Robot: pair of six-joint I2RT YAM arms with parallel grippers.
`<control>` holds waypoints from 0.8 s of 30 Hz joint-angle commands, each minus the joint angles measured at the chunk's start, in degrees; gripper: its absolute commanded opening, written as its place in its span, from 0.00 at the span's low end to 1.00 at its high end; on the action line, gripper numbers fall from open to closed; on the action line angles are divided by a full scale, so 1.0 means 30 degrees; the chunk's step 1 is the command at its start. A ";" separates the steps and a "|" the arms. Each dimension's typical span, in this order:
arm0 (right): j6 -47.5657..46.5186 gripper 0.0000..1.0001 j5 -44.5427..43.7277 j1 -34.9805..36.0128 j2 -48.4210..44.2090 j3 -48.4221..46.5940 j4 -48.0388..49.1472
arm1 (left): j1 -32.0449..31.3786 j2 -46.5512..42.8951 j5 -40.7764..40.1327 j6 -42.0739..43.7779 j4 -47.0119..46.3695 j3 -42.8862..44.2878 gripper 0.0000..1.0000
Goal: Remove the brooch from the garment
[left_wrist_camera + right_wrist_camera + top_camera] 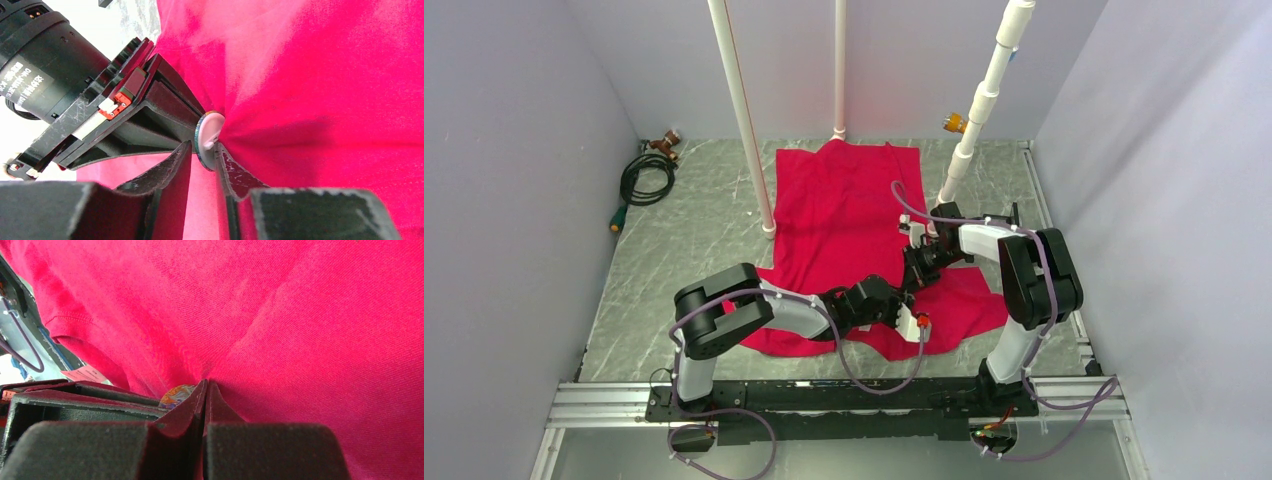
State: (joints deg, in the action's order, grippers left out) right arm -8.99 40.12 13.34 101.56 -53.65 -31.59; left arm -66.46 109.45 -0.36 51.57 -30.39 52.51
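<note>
The red garment [844,200] lies spread on the grey table and fills both wrist views [325,75] [300,315]. Both grippers meet at its near right part. The brooch [207,140] shows edge-on in the left wrist view, with a pale back and a dark green rim, pressed into a cloth fold. My left gripper [204,146] is nearly shut, its tips on either side of the brooch's edge. My right gripper [206,384] is shut on a pinched fold of the garment. The brooch's patterned face [177,395] peeks out just left of its fingers. The brooch is hidden in the top view.
Three white pipes stand on the table at the back: one [744,120] at the shirt's left edge, one [839,70] behind it, one [984,100] at its right. A coiled black cable [646,178] lies at the far left. A metal rail [824,400] runs along the near edge.
</note>
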 commanded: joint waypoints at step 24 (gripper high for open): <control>-0.1075 0.01 -0.0544 -0.0457 -0.1842 -0.0266 0.0041 | 0.2166 -0.0624 0.5676 -0.2989 0.4948 0.2388 0.00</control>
State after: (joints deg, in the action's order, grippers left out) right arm -10.46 39.88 12.53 100.88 -53.65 -31.86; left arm -60.62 108.09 13.47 44.45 -17.12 56.62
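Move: The brooch is tipped up on edge just past my part-open left fingertips, some 2 cm to the right, 1 cm ahead and 1 cm below my left hand's point. My right fingers, already shut on the garment, are about 1 cm ahead of the brooch, so it sits roughly 1 cm back and 1 cm left of them. The white tag lies about 4 cm back, 6 cm left and 3 cm below my left hand. I close my left fingers almost fully, pinching the brooch's rim between the tips, and the grip effort climbs at the end. Meanwhile that hand eases about 1 cm left and 1 cm down, dipping back about 1 cm before returning forward, and rolls some 15 degrees so its top leans forward. My right hand stays shut on the cloth. ##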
